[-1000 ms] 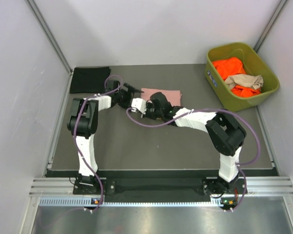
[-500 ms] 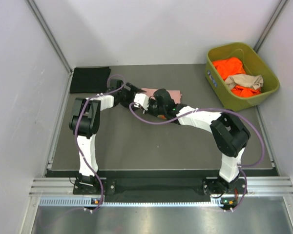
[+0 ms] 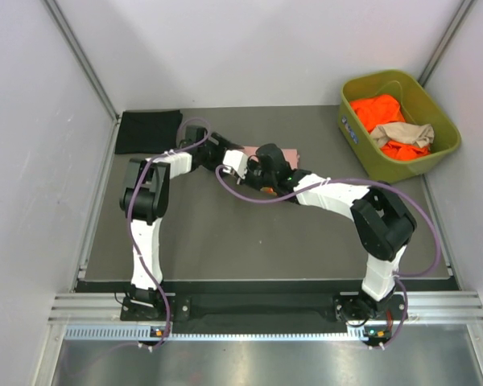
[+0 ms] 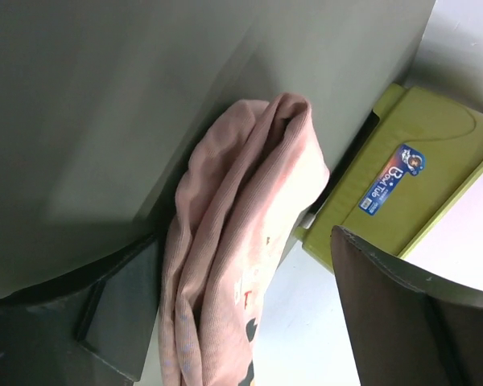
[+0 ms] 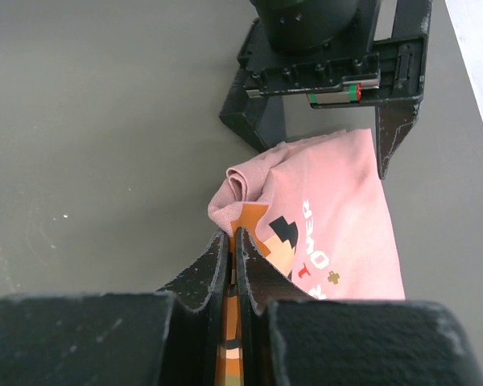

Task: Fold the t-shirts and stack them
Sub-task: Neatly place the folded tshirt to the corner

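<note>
The dusty pink t-shirt (image 5: pixel 330 217), folded with a printed picture on top, lies on the dark table at mid-back, mostly under the arms in the top view (image 3: pixel 288 153). My right gripper (image 5: pixel 233 241) is shut on its near bunched edge. My left gripper (image 4: pixel 258 322) faces it from the other side, open, one finger on each side of the shirt's end (image 4: pixel 233 241). In the top view the left gripper (image 3: pixel 228 149) and right gripper (image 3: pixel 249 165) meet over the shirt. A folded black t-shirt (image 3: pixel 147 131) lies at the back left. Orange (image 3: pixel 378 110) and tan (image 3: pixel 402 133) t-shirts are in the bin.
The olive-green bin (image 3: pixel 435 121) stands at the table's back right corner, also seen beyond the shirt in the left wrist view (image 4: pixel 410 193). Grey walls close in the table on the left, back and right. Purple cables loop off both arms.
Both arms have shifted slightly. The left gripper has slid over the pink shirt's end and its jaws have narrowed slightly. The right gripper stays shut on the shirt.
</note>
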You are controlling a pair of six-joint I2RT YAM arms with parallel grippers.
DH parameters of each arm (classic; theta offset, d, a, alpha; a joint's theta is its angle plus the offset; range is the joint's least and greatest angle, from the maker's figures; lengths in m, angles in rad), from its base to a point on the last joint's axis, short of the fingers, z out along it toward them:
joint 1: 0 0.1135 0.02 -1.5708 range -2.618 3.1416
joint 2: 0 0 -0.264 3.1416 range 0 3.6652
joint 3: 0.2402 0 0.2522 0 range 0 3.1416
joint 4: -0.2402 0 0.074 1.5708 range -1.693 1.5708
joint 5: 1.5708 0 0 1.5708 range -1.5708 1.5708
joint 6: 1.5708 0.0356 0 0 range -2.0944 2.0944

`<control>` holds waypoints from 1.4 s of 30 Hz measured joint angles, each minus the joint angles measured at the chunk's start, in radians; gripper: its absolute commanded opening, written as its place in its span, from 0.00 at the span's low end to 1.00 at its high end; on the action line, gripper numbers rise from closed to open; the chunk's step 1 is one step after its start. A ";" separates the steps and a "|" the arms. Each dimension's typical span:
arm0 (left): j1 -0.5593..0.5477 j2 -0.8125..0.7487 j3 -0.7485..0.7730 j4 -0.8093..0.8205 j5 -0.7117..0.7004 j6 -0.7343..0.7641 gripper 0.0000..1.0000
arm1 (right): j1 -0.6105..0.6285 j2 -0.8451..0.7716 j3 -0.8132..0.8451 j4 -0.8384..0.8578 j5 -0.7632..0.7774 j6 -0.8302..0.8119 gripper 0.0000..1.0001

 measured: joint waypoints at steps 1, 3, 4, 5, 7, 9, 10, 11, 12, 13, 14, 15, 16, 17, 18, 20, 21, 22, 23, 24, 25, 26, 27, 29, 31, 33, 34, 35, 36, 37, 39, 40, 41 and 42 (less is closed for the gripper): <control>-0.001 0.003 0.004 0.002 0.000 0.002 0.84 | 0.000 0.000 0.000 0.000 -0.003 0.001 0.00; -0.003 0.011 0.010 0.012 0.002 0.008 0.81 | 0.000 0.000 0.000 0.000 -0.008 0.006 0.00; -0.003 0.018 0.017 0.016 0.002 0.016 0.79 | 0.000 0.000 0.000 0.000 -0.010 0.008 0.00; -0.004 0.023 0.023 0.021 0.002 0.023 0.77 | 0.000 0.000 0.000 0.000 -0.012 0.009 0.00; -0.004 0.032 0.026 0.039 0.002 0.039 0.75 | 0.000 0.000 0.000 0.000 -0.014 0.010 0.00; -0.004 0.039 0.027 0.059 0.006 0.053 0.67 | 0.000 0.000 -0.001 0.000 -0.016 0.016 0.00; -0.004 0.042 0.027 0.068 0.006 0.058 0.62 | -0.001 -0.001 -0.002 0.000 -0.018 0.019 0.00; -0.004 0.047 0.026 0.079 0.004 0.065 0.57 | -0.001 -0.001 -0.002 0.000 -0.019 0.023 0.00; -0.005 0.056 0.026 0.098 0.006 0.075 0.41 | -0.002 -0.001 -0.002 0.000 -0.020 0.026 0.00; -0.007 0.068 0.026 0.114 -0.001 0.098 0.32 | -0.002 -0.001 -0.002 0.000 -0.021 0.029 0.00; -0.007 0.080 0.026 0.134 0.002 0.097 0.22 | -0.002 -0.003 -0.003 0.000 -0.023 0.035 0.00; -0.008 0.093 0.026 0.154 0.002 0.110 0.12 | -0.002 -0.006 -0.005 -0.001 -0.023 0.040 0.00; -0.008 0.103 0.026 0.168 0.009 0.115 0.00 | -0.002 -0.011 -0.010 0.000 -0.023 0.045 0.05; -0.008 0.110 0.029 0.182 0.019 0.122 0.00 | -0.002 -0.017 -0.014 -0.002 -0.022 0.054 0.13; -0.010 0.111 0.036 0.182 0.022 0.140 0.00 | -0.002 -0.024 -0.019 -0.002 -0.019 0.064 0.20; -0.011 0.115 0.049 0.183 0.008 0.177 0.00 | -0.002 -0.047 -0.032 -0.005 -0.018 0.100 0.44; -0.013 0.115 0.050 0.183 0.002 0.197 0.00 | -0.002 -0.065 -0.042 -0.008 -0.016 0.122 0.51; -0.014 0.114 0.051 0.183 0.000 0.217 0.00 | -0.001 -0.084 -0.048 -0.015 -0.008 0.142 0.56; -0.015 0.112 0.053 0.182 -0.005 0.241 0.00 | -0.001 -0.105 -0.051 -0.033 0.003 0.158 0.63; -0.017 0.107 0.053 0.180 -0.013 0.262 0.00 | -0.001 -0.128 -0.055 -0.051 0.015 0.175 0.68; -0.019 0.099 0.052 0.171 -0.025 0.288 0.00 | -0.001 -0.156 -0.060 -0.073 0.029 0.194 0.70; -0.022 0.089 0.050 0.157 -0.042 0.321 0.00 | -0.001 -0.182 -0.070 -0.084 0.039 0.205 0.71; -0.024 0.078 0.047 0.143 -0.056 0.350 0.00 | -0.001 -0.221 -0.090 -0.103 0.058 0.228 0.71; -0.027 0.050 0.047 0.079 -0.099 0.429 0.00 | 0.000 -0.305 -0.141 -0.137 0.095 0.275 0.75; -0.029 0.019 0.050 0.000 -0.147 0.522 0.00 | 0.002 -0.409 -0.191 -0.195 0.138 0.330 0.76; -0.029 -0.006 0.071 -0.097 -0.201 0.619 0.00 | 0.002 -0.505 -0.228 -0.251 0.175 0.378 0.76; -0.029 -0.016 0.084 -0.143 -0.232 0.666 0.00 | 0.002 -0.546 -0.245 -0.270 0.190 0.397 0.76; -0.028 -0.029 0.099 -0.193 -0.271 0.721 0.00 | 0.003 -0.580 -0.265 -0.276 0.198 0.413 0.76; -0.027 -0.045 0.117 -0.247 -0.312 0.780 0.00 | 0.003 -0.625 -0.295 -0.282 0.209 0.428 0.76; -0.025 -0.062 0.128 -0.286 -0.351 0.829 0.00 | 0.003 -0.665 -0.327 -0.285 0.217 0.439 0.76; -0.021 -0.107 0.138 -0.347 -0.437 0.926 0.00 | 0.003 -0.746 -0.397 -0.300 0.228 0.461 0.76; -0.019 -0.135 0.138 -0.373 -0.487 0.974 0.00 | 0.003 -0.779 -0.428 -0.313 0.233 0.467 0.76; -0.018 -0.159 0.138 -0.393 -0.527 1.009 0.00 | 0.003 -0.812 -0.461 -0.320 0.238 0.476 0.76; -0.016 -0.186 0.139 -0.410 -0.576 1.051 0.00 | 0.003 -0.830 -0.481 -0.327 0.241 0.483 0.76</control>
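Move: Just ahead of the left hand's open fingers, about 2 cm forward, 1 cm right and 2 cm down, is the folded pink t-shirt's far-left corner. The shirt's middle lies some 9 cm right and 6 cm back of that hand; the black cloth is roughly 25 cm to its left and 5 cm ahead. The right hand still holds the raised near-left corner; the far-left corner lies about 10 cm ahead of it, level sideways, some 7 cm lower. Easing forward and down about 2 cm, the left hand shuts on the far-left corner, then draws it some 12 cm left towards the black cloth, rising about 6 cm as the wrist rolls about 60 degrees and the fingers swing from rightward to forward and down. The right hand, near still until that grip is made, opens, lets go and backs off right and back, up then partly down, turning clockwise. ##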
